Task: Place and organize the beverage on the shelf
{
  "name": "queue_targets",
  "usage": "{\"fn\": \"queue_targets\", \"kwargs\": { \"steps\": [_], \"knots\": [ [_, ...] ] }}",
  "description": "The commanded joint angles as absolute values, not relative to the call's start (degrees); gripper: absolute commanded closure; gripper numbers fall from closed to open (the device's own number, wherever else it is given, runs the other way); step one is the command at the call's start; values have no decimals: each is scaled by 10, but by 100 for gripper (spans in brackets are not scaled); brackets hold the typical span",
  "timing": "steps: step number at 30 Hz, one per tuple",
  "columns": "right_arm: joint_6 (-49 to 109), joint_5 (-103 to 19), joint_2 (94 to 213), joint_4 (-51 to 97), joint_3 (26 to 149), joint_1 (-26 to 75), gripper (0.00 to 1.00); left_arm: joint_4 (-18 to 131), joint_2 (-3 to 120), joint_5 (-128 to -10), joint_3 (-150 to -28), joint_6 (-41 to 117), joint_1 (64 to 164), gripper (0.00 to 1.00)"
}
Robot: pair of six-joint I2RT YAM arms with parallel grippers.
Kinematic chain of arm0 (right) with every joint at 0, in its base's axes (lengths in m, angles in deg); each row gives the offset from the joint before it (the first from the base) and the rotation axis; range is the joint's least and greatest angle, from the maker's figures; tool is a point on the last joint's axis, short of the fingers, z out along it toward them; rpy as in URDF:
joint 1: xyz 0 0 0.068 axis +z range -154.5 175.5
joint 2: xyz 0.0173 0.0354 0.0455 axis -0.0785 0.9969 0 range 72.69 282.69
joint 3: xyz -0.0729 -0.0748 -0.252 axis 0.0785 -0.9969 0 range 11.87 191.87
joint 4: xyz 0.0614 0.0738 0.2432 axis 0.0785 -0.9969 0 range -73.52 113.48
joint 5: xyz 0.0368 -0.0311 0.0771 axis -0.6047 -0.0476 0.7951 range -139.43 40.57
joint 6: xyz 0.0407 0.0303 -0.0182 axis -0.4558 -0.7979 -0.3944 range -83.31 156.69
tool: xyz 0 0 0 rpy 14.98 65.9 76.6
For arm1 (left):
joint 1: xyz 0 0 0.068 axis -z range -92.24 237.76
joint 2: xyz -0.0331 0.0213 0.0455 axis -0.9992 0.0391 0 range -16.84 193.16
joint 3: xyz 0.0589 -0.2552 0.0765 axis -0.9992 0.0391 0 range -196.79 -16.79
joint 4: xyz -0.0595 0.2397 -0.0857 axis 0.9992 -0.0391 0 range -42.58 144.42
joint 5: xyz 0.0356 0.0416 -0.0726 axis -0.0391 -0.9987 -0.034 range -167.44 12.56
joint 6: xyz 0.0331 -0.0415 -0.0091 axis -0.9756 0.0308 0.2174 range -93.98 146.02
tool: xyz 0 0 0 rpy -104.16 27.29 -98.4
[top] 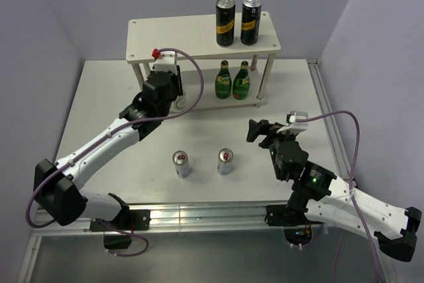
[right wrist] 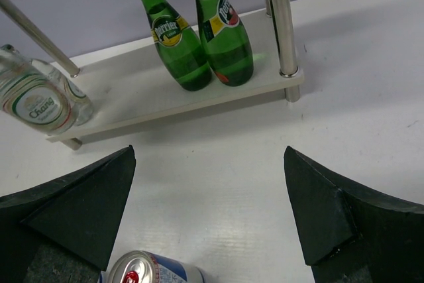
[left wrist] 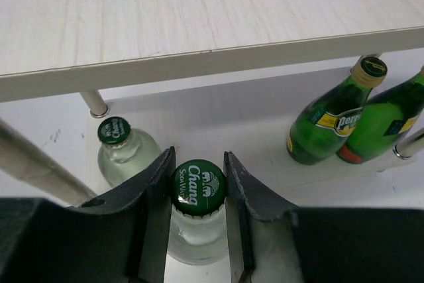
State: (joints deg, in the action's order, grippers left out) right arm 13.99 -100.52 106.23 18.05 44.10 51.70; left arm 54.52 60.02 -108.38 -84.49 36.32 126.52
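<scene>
The shelf is a pale two-tier rack at the back of the table. Two green glass bottles stand on the right of its lower board. My left gripper reaches under the upper board at the left end, shut on the neck of a clear glass bottle with a green cap. A second clear bottle stands just behind and left of it. Two slim silver-blue-red cans stand on the table in front. My right gripper hangs open above the table, near the right can.
Two taller black cans with yellow labels stand on the right of the shelf's upper board. Round posts hold up the boards at the corners. A metal rail runs along the table's near edge.
</scene>
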Motion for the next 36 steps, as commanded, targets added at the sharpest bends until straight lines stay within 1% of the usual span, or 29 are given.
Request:
{"fn": "queue_targets", "kwargs": {
  "steps": [1, 5, 9, 16, 26, 36],
  "knots": [
    [146, -1020, 1069, 203, 439, 513, 0, 691, 611, -1030, -860, 388, 1246, 100],
    [146, -1019, 1070, 204, 439, 510, 0, 728, 637, -1027, -849, 394, 1235, 100],
    [145, -1020, 1070, 205, 439, 510, 0, 801, 655, -1034, -824, 396, 1231, 100],
    [146, -1017, 1074, 208, 438, 508, 0, 850, 703, -1039, -815, 398, 1225, 100],
    [148, -1009, 1089, 214, 439, 502, 0, 926, 743, -1107, -795, 375, 1225, 100],
    [146, -999, 1096, 219, 441, 494, 0, 977, 784, -1168, -813, 324, 1226, 100]
  ]
}}
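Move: On the shelf's lower board, the free spot for the clear bottle in the left hand lies about 8 cm ahead of this hand, straight on, its surface some 23 cm below. The first clear bottle stands about 7 cm ahead and 7 cm left. The two green bottles stand around 9 cm ahead, 15 and 21 cm to the right. From the right hand the spot is roughly 22 cm ahead, 26 cm left and 17 cm below. Lowering the held clear bottle in front of the shelf while advancing, the left hand sinks about 8 cm, then stops sinking and keeps easing forward into the lower bay, beside the first clear bottle, some 8 cm forward in all. Late on, the wrist turns about 10 degrees counter-clockwise and tips its fingertips up slightly; the fingers keep their hold just below the green cap. ##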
